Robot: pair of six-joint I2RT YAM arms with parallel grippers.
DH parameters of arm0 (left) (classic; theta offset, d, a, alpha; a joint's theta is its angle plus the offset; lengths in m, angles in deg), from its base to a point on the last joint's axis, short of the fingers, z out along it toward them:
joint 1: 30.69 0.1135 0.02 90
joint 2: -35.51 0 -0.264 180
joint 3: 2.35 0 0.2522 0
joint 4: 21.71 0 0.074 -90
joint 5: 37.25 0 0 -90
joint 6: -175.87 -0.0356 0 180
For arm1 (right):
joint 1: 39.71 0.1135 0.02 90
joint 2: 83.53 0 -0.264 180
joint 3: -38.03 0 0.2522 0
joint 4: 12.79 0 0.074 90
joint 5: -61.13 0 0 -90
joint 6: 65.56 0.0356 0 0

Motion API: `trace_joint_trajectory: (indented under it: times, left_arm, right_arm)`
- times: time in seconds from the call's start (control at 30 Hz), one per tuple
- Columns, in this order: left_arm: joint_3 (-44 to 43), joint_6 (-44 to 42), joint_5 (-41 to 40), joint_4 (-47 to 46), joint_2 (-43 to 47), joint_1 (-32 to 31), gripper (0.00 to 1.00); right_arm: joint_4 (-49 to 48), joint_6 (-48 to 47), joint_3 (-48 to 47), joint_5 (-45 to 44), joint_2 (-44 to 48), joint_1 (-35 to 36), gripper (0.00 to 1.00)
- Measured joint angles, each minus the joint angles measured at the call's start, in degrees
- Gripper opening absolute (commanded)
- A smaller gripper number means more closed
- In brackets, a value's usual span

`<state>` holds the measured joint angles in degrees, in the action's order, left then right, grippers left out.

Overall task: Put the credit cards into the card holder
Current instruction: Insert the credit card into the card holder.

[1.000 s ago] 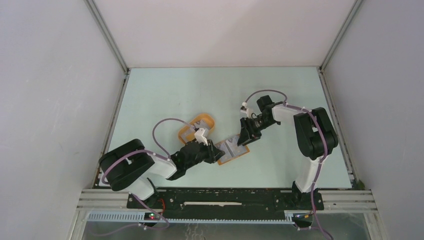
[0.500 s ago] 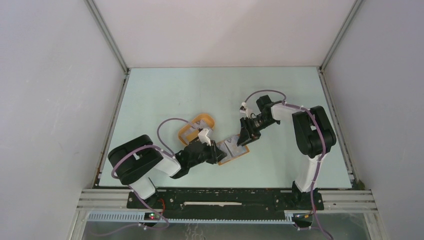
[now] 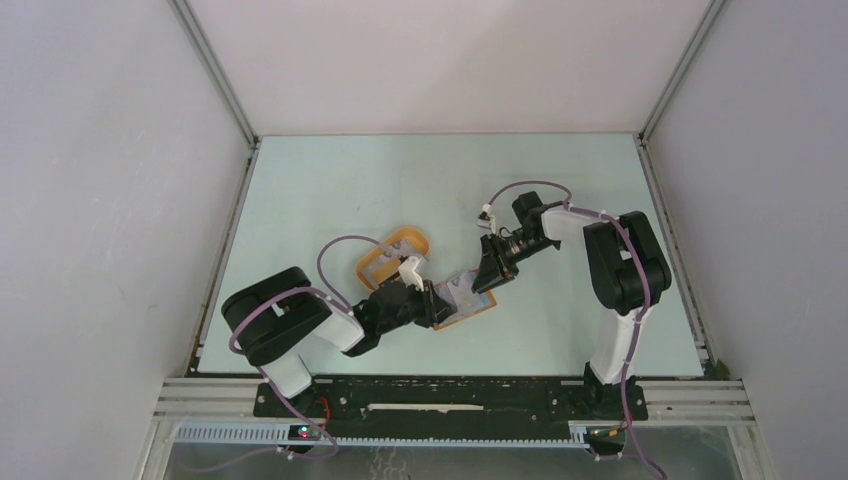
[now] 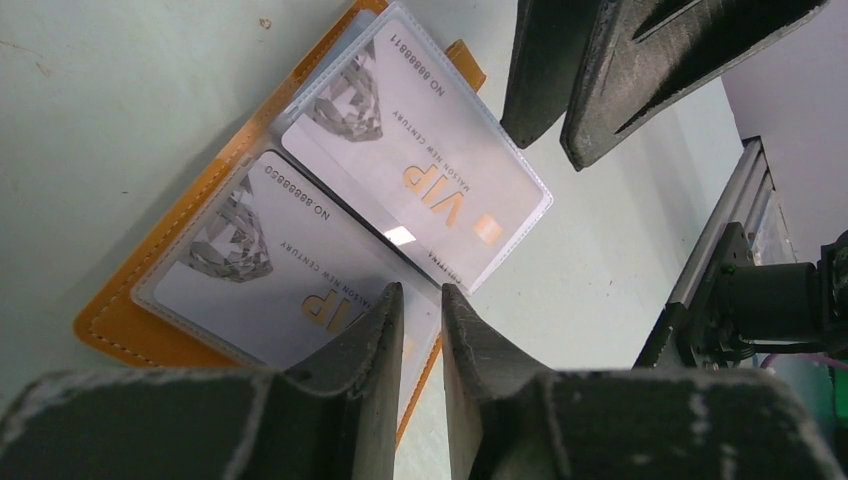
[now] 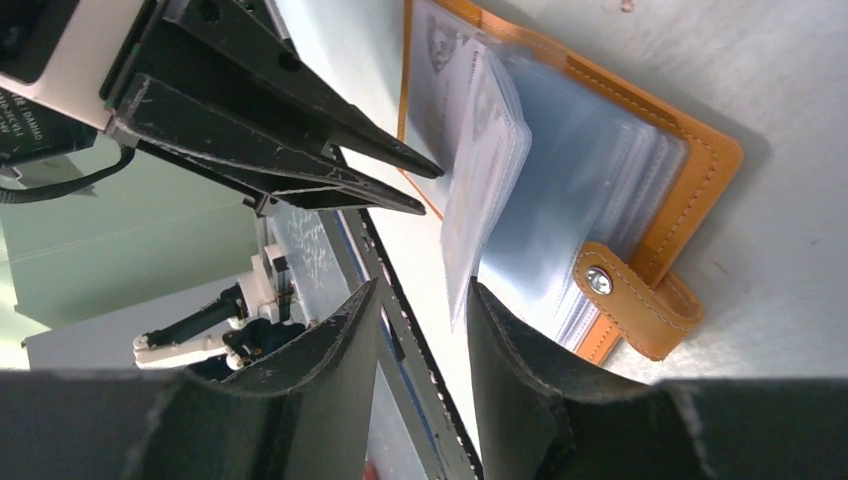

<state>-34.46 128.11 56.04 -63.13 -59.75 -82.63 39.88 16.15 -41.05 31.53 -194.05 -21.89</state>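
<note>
The orange card holder [image 3: 472, 308] lies open on the table between my two grippers. In the left wrist view its clear sleeves hold two pale credit cards printed VIP, an upper one [image 4: 420, 170] and a lower one [image 4: 260, 275], over the orange cover [image 4: 110, 325]. My left gripper [image 4: 422, 292] is at the lower card's near edge, its jaws a narrow gap apart with the sleeve's edge between them. My right gripper [image 5: 422, 290] is open at the free edge of a raised sleeve [image 5: 480, 170]. The snap tab [image 5: 630, 300] lies beside it.
The oval orange rimmed tray [image 3: 408, 233] sits just behind the left gripper [image 3: 437, 305], left of the right gripper [image 3: 487, 280]. Grey walls enclose the table on three sides. The metal rail [image 4: 720, 250] runs along the near edge.
The left arm's elbow has swung right and its gripper has crept toward the wallet. The right gripper has stayed at the wallet's far edge.
</note>
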Motion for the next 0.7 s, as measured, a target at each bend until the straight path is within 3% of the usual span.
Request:
trace_joint_trajectory:
  times: [0.37,0.7]
  left_arm:
    - [0.00,0.90,0.94,-0.72,-0.02,0.57,0.26]
    - [0.00,2.56,2.69,-4.59,-0.87,1.25,0.30]
  right_arm:
    - [1.66,-0.85,-1.18,4.44,-1.73,0.00,0.24]
    - [3.67,-1.75,-1.92,6.21,-4.24,0.31,0.11]
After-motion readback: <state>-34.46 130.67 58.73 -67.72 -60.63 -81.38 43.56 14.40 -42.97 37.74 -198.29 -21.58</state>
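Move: The right hand, half open, has the card holder's raised leaf with a credit card about 3 cm to its left, 2 cm ahead and 2 cm lower. From this hand the flat card in the holder's left half lies some 5 cm left, 2 cm back and 5 cm down; the clasp is roughly 3 cm ahead, 2 cm right and 5 cm down. From the left hand, the raised leaf is some 4 cm right, 3 cm ahead and 1 cm lower. The right hand draws its fingers from about half open to nearly shut at the free edge of the raised leaf, while working only about 1 cm left and back with a small rise that is then partly given back, and the wrist tilting some 5 to 10 degrees; a finger comes against the leaf's edge, but whether both pinch it can't be seen. The left hand first stays by the near ends of the leaves, then lifts about 1.5 cm and edges slightly right, its fingers staying a little apart and its wrist rolling some 5 degrees. ##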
